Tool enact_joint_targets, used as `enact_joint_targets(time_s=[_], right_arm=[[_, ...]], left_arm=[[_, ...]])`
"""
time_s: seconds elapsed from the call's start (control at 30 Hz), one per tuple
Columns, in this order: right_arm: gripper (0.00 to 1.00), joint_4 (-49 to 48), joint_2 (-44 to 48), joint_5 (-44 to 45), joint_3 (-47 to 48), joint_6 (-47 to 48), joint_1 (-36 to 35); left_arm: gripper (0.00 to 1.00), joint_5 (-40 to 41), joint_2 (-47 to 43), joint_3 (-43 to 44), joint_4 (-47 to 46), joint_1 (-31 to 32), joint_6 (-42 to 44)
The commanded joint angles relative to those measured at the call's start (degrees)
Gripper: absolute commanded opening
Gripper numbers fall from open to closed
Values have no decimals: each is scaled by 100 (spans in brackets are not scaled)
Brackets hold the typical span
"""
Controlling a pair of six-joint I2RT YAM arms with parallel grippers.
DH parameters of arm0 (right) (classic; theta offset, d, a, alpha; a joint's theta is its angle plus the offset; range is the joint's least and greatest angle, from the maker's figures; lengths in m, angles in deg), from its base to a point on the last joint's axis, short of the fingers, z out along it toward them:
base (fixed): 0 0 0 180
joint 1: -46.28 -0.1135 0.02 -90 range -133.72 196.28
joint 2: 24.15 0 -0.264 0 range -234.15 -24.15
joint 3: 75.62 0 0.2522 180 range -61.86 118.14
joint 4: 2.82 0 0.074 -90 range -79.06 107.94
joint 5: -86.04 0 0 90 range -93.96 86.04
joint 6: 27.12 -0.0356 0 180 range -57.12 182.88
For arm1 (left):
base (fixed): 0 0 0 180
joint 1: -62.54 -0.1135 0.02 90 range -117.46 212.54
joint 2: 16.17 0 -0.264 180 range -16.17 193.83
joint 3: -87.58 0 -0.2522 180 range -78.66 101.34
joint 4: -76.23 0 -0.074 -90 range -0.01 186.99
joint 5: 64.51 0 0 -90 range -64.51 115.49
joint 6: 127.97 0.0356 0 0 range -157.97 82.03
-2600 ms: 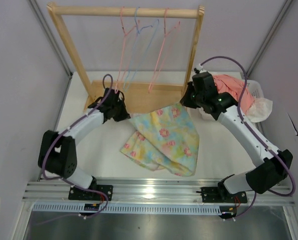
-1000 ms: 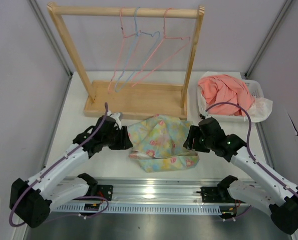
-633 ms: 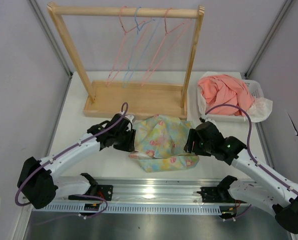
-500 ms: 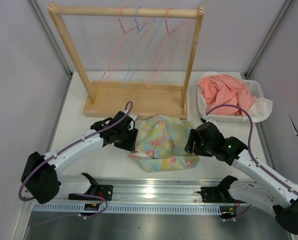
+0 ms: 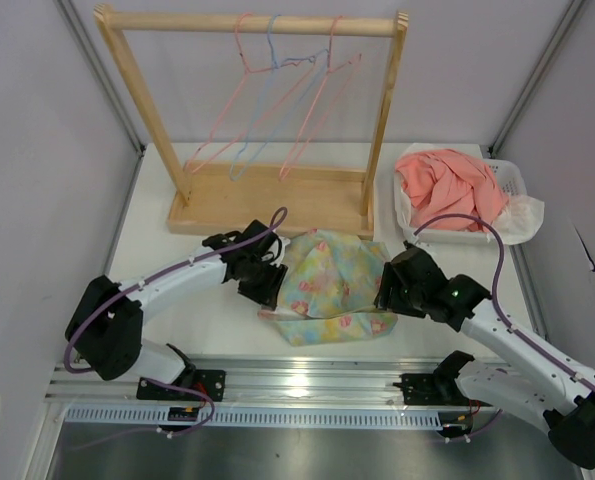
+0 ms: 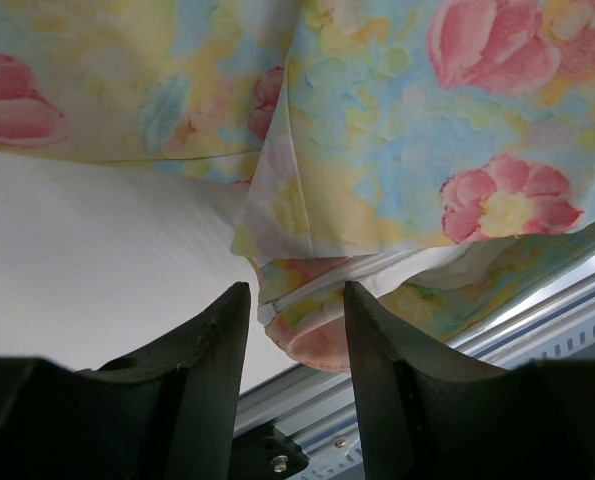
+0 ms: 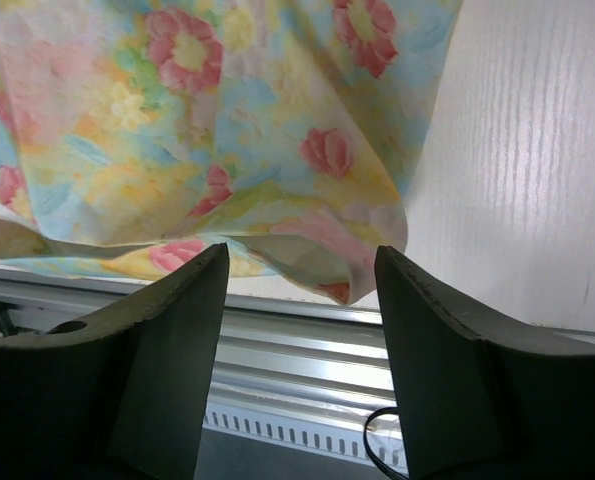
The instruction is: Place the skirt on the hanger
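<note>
The flowered pastel skirt (image 5: 327, 280) lies crumpled on the white table near the front edge. My left gripper (image 5: 268, 287) is at its left side, open; in the left wrist view a folded hem of the skirt (image 6: 407, 150) pokes between the fingertips of the left gripper (image 6: 295, 300) without being pinched. My right gripper (image 5: 388, 287) is at the skirt's right side. In the right wrist view the right gripper (image 7: 302, 265) stands wide open with a corner of the skirt (image 7: 227, 120) just beyond its tips. The pink hanger (image 5: 317, 110) hangs tilted on the rack's bar, another pink one (image 5: 222, 125) to its left.
A wooden rack (image 5: 267, 200) stands at the back with a light blue hanger (image 5: 262, 115) between the pink ones. A white basket (image 5: 512, 178) at the back right holds a coral garment (image 5: 442, 180). An aluminium rail (image 5: 297, 375) runs along the near edge.
The skirt was held up by both grippers, then laid down bunched up and let go. In the last second my left gripper slid right onto its left edge; the hangers keep swinging.
</note>
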Motion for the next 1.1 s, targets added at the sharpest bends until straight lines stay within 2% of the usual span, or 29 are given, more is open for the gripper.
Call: enact_joint_targets(time_s=[0.0, 0.07, 0.23, 0.4, 0.43, 0.5, 0.53, 0.6, 0.63, 0.8, 0.93, 1.07], right_arm=[[64, 158, 52, 176, -152, -199, 17], [62, 167, 140, 176, -248, -278, 17], [52, 298, 202, 167, -336, -358, 8], [42, 237, 168, 132, -336, -419, 8], [34, 220, 132, 123, -345, -419, 8], [26, 132, -8, 96, -336, -410, 8], [16, 114, -52, 123, -319, -402, 17], [4, 96, -140, 271, -75, -306, 78], [1, 122, -175, 342, 58, -244, 140], [0, 263, -377, 632, 1068, 292, 483], [0, 377, -685, 589, 1956, 600, 562], [0, 369, -633, 536, 2133, 627, 562]], left_arm=[[48, -309, 11, 225, -66, 50, 200], [48, -380, 37, 190, -119, 50, 174], [47, -660, 108, 198, -207, 59, 139], [47, -617, 239, 277, -172, 103, 148], [47, -608, 257, 277, -172, 129, 148], [47, -599, 292, 295, -172, 138, 156], [47, -599, 327, 269, -180, 147, 157], [46, -617, 363, 277, -189, 164, 174], [46, -617, 389, 277, -181, 164, 174], [46, -582, 521, 312, -207, 191, 157], [47, -126, 705, 496, -180, 287, 78], [54, -28, 846, 629, -312, 314, -37]])
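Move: The skirt's near right corner lies some 2 cm back, 1 cm to the right and 3 cm below the open right hand. From that hand, the rack base is about 20 cm ahead and 22 cm left, the laundry basket about 20 cm ahead and 15 cm right. The left hand hovers over the skirt's near left corner, roughly 2 cm back and 3 cm below it, with the rack base about 20 cm straight ahead. Right hand dips, pinches the skirt's near right corner, lifts it some 12 cm and forward; the left eases right. ##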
